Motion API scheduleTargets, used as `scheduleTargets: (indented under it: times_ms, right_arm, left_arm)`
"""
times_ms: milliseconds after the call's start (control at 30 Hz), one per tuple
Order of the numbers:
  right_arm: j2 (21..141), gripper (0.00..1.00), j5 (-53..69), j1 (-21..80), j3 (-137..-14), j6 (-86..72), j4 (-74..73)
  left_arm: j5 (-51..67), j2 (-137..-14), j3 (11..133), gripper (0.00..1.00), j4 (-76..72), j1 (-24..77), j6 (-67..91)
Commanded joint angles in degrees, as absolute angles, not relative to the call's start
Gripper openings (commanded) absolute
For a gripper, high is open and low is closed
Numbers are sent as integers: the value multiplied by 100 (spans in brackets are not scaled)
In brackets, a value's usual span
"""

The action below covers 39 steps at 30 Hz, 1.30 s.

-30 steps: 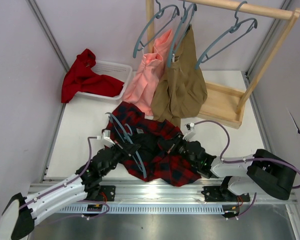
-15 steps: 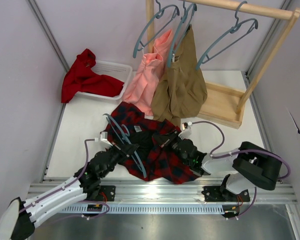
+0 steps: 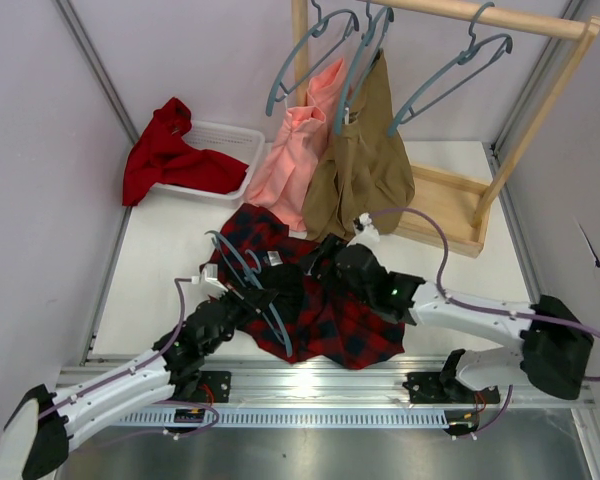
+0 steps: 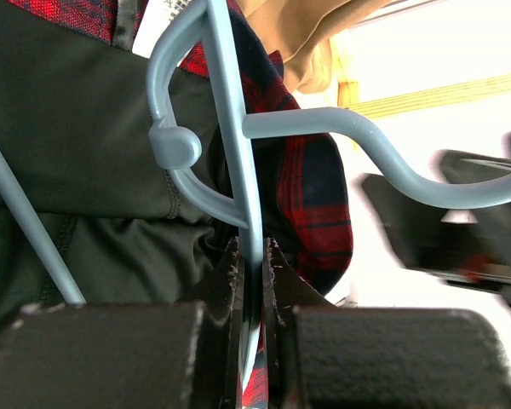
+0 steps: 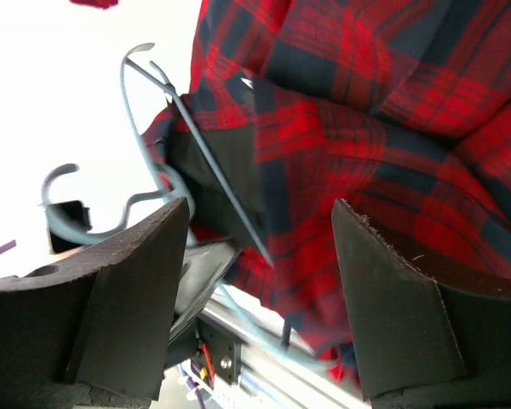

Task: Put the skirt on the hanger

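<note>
The red-and-black tartan skirt (image 3: 352, 325) lies crumpled on the table between the two arms, its dark lining (image 4: 85, 170) turned up at the left. A blue-grey hanger (image 3: 242, 262) lies partly in the skirt, and its bar (image 4: 238, 153) runs between the jaws of my left gripper (image 3: 270, 298), which is shut on it. My right gripper (image 3: 318, 264) hovers over the skirt's far part with its fingers wide apart. In the right wrist view the skirt (image 5: 366, 128) and the hanger (image 5: 204, 162) lie below the open right gripper (image 5: 262, 209), and nothing is held.
A white basket (image 3: 230, 135) with a red cloth (image 3: 165, 155) stands at the back left. A pink garment (image 3: 295, 155) and a tan garment (image 3: 365, 165) hang from a wooden rack (image 3: 450, 220) behind the skirt. An empty hanger (image 3: 450, 80) hangs at the rail's right end.
My right gripper has opened, let go of the skirt and moved away from the front edge toward the skirt's far side. The left gripper still holds the hanger in about the same place.
</note>
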<state>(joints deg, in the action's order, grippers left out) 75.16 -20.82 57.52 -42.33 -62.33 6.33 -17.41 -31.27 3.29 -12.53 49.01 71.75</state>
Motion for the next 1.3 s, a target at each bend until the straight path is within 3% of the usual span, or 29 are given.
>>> scheduleTargets:
  times_ms: [0,200,367,700,833,1000,1133,1267]
  right_arm:
    - [7067,72,-2804,5836,-4921,-5897,-2001]
    - [7039,67,-3242,6809,-5527,-6319,-3285]
    - [8460,69,-3883,7391,-6685,-6855,-5008]
    - [9377,67,-4351,7515,-7313,-6759,-5028]
    - [9457,52,-4096,7234,-7120,-6461,-4291]
    - [9633,42,-3982,7058,-7277,-6188,-4026]
    - [9519,0,-3789,6987,-7172,-6152,-3745]
    - [8915,0,-3499,6978,-6691,-5829,-3105]
  left_arm:
    - [-1995,-3225,-167,0,-1591,4913,7084]
    - [-2013,-3305,-114,0,-1608,4913,6952]
    - [-1987,-3270,-228,0,-1644,4913,6961]
    - [-2074,-2778,-475,0,-1582,4904,7084]
    - [-2153,-2506,-545,0,-1354,4896,7066]
    - [-2180,-2338,-589,0,-1213,4878,7102]
    - [-2162,-2355,-580,0,-1204,4860,7093]
    - [-2110,-2391,-562,0,-1213,4825,7093]
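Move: The right hand's open fingers stand over the plaid skirt; the free edge of its near flap, beside the dark lining, lies some 5 cm back, 1 cm left and 6 cm below. From this hand, the blue hanger's middle is about 15 cm left and 7 cm back, the white label 11 cm left, level and 10 cm below, the khaki skirt some 18 cm ahead and 8 cm right. From the left hand, which holds the hanger, that edge lies about 9 cm right and 2 cm ahead. The right hand lifts slightly and swings back about 9 cm with its fingers wide, sinking to roughly 5 cm below its start as it rolls some 40 degrees, left side down, so the fingers point more steeply down at the skirt; then it comes forward again about 4 cm and shuts on the plaid flap's edge beside the dark lining, pinching the cloth between its tips. Late on, the left hand keeps its grip on the blue hanger and raises it 2 to 3 cm, tilting up slightly while the right closes. ##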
